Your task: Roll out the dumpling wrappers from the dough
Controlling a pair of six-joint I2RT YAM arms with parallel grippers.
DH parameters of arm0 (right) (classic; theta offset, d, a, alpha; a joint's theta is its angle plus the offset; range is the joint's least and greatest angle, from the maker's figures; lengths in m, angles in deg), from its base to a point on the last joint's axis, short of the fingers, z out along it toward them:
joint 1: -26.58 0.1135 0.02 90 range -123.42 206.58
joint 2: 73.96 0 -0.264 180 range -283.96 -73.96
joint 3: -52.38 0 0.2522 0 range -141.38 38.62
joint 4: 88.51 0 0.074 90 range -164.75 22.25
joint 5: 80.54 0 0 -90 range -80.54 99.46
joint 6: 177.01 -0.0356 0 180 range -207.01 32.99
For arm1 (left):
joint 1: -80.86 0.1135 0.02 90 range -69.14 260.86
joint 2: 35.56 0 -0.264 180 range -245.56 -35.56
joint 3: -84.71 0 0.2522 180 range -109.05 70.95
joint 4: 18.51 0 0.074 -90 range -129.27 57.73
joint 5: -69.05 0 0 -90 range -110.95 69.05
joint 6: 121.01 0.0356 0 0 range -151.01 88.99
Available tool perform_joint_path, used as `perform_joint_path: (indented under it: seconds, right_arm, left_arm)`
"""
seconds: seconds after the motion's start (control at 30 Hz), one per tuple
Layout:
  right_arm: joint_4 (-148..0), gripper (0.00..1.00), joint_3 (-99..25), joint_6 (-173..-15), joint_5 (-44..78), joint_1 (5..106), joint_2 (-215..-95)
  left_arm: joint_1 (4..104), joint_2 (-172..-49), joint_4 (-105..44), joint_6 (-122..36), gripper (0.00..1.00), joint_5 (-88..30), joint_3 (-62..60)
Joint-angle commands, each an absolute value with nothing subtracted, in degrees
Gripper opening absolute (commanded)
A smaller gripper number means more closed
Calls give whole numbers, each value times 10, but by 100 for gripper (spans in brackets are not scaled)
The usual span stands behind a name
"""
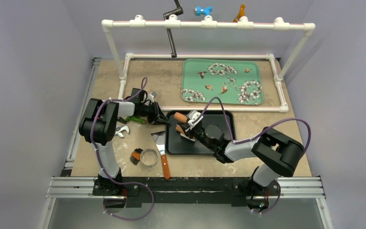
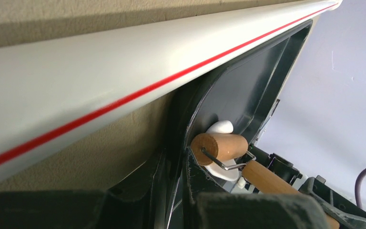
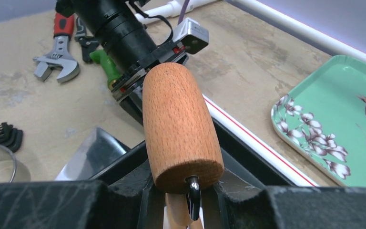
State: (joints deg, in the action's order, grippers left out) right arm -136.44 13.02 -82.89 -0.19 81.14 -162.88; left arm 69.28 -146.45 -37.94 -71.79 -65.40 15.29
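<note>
A black tray [image 1: 219, 125] lies at the table's middle. On its left part is white dough [image 1: 187, 137], partly flattened, also visible in the left wrist view [image 2: 220, 127]. A wooden roller [image 1: 180, 117] rests on it; the handle [image 3: 178, 124] fills the right wrist view. My right gripper [image 1: 191, 126] is shut on the roller's handle [image 3: 177, 210]. My left gripper [image 1: 165, 119] is shut on the tray's left rim [image 2: 198, 102], close beside the roller [image 2: 219, 147]. No round dumpling wrappers can be made out in any view.
A green flowered tray [image 1: 221, 82] sits at the back inside a white pipe frame [image 1: 205, 24]. Left of the black tray lie a metal ring cutter [image 1: 148, 156], an orange-handled scraper [image 1: 163, 157], hex keys [image 1: 136, 156] and a wrench [image 1: 122, 131].
</note>
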Motion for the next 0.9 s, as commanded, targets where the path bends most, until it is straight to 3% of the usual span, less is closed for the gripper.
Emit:
perform_joint_path:
  seconds: [0.0,0.4,0.6,0.77,0.87]
  right_arm:
    - [-1435,0,123,-797,-42,798,-1666]
    - [-1574,0,233,-849,-360,797,-1765]
    - [-1249,0,155,-1058,-508,797,-1718]
    - [-1186,0,160,-1073,-497,798,-1640]
    - [-1255,0,159,-1004,-409,799,-1601]
  left_arm:
    - [700,-1505,-392,-725,0,-557,155]
    - [700,-1506,-394,-724,0,-558,154]
    - [700,-1507,-397,-722,0,-556,152]
    - [700,-1509,-396,-721,0,-557,152]
    - [700,-1510,-395,-722,0,-558,152]
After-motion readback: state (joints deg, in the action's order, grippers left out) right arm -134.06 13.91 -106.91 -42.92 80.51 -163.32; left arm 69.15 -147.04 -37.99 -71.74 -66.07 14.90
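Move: The dough lies under the lower roller, about 12 cm below the right hand, which holds the two-ended roller's handle; it is roughly 2 cm to the right and 1 cm ahead. From that hand, the black tray's middle is some 8 cm right and 1 cm ahead, 13 cm down, and the spatula about 8 cm left and 8 cm back, just as low. From the left hand, the dough is about 8 cm right, 3 cm back and 2 cm lower. Across the dough, the right arm takes the lower roller rightward from near the tray's left rim: first a short way forward and slightly down, then a sweep about 11 cm right, ending some 5 cm farther forward. The wrist swings about 45 degrees clockwise and leans the tool's top to the right, its grip on the handle kept. The left gripper stays put, still pinching the tray's left rim. ##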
